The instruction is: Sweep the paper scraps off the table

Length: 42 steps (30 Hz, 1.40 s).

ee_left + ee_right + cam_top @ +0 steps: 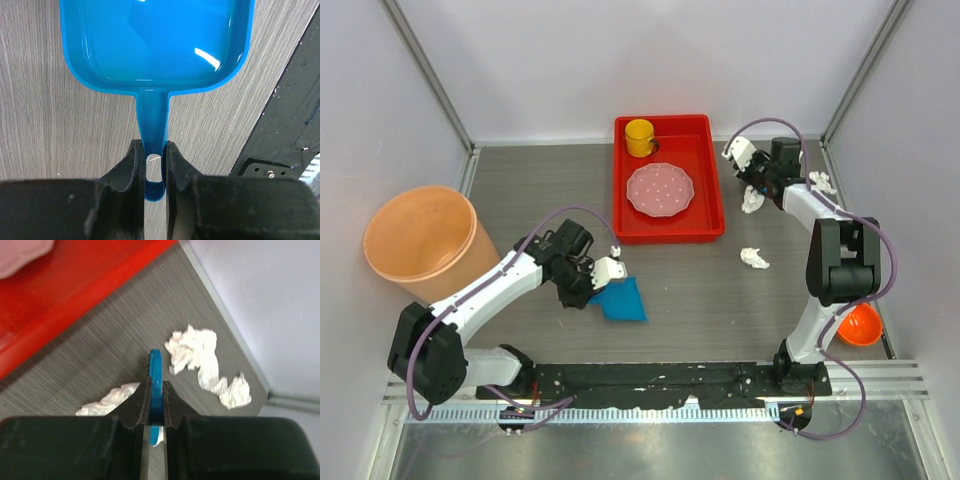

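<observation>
Three crumpled white paper scraps lie on the right side of the table [700,290]: one [752,198] beside the red tray, one [822,181] by the right wall, one [754,258] nearer the front. My right gripper [760,178] hovers over the first two, shut on a thin blue brush [155,367] seen edge-on between its jaws [155,382]. The right wrist view has scraps to the right [192,352] and to the lower left [107,400] of the brush. My left gripper [600,286] is shut [154,149] on the handle of a blue dustpan [155,40], which is held a little above the table's front centre [623,298].
A red tray [716,205] at the back centre holds a pink dotted plate [660,189] and a yellow cup [640,137]. An orange bucket [420,245] stands at the left wall. An orange bowl [861,326] sits by the right arm's base. White walls close in both sides.
</observation>
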{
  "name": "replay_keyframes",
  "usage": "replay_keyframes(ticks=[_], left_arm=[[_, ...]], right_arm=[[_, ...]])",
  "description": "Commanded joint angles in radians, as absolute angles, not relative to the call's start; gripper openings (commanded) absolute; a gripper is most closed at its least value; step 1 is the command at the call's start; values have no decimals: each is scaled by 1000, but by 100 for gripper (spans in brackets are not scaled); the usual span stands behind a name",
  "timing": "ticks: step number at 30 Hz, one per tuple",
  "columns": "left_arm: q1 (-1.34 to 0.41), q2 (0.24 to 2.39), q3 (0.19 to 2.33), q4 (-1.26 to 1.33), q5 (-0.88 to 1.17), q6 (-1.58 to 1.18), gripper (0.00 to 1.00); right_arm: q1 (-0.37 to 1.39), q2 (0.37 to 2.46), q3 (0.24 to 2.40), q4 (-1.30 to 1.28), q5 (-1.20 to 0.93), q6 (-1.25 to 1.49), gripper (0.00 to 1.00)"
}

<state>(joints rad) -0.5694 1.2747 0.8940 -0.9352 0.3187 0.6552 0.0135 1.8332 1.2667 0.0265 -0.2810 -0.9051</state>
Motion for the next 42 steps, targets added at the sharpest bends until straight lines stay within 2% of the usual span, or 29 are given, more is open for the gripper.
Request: replay_keyframes(ticks=[1,3,8,13,16,25,27,30,35,38,40,42], left_arm=[[-574,1288,888,-896,302,649,0],[-574,1293,894,-894,296,652,0],[-574,1286,948,-893,302,652,0],[-574,1282,950,-881,301,680,0],[-574,1295,965,-873,290,680,0],[-589,1276,996,-888,354,719,0],[-607,1282,991,-890,357,727,0],[-644,1290,963,-888,347,733,0],[-686,1304,890,-796,304,745,0],[-724,1348,864,-726,247,756,0],[-753,1391,867,-691,230,759,0],[-762,1417,871,-673,221,759,0]], right_arm=[[17,1796,1313,-52,-474,-1054,1],[18,1760,1269,-127,-483,-1068,1],[23,1574,1071,-97,-474,-963,1],[147,1412,991,-297,-390,-945,1],[231,1320,934,-296,-270,-768,1],[284,1096,871,-442,-43,-219,1],[284,1023,858,-439,-20,-155,1],[285,953,876,-459,133,-57,1],[288,920,959,-632,331,89,1],[290,917,919,-646,441,103,1],[290,904,873,-561,419,101,1],[288,867,764,-452,304,112,1]])
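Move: The right hand, holding the brush, has a paper scrap almost straight below it, about 10 cm down. Another scrap lies some 19 cm back and 4 cm left; a farther one is 21 cm right and 5 cm ahead. The dustpan is roughly 33 cm back and 35 cm left. From the left hand, which holds the dustpan, the first scrap is about 36 cm ahead and 44 cm right. The right hand draws the brush back about 24 cm, sweeping scraps towards the dustpan, then lifts some 7 cm. ##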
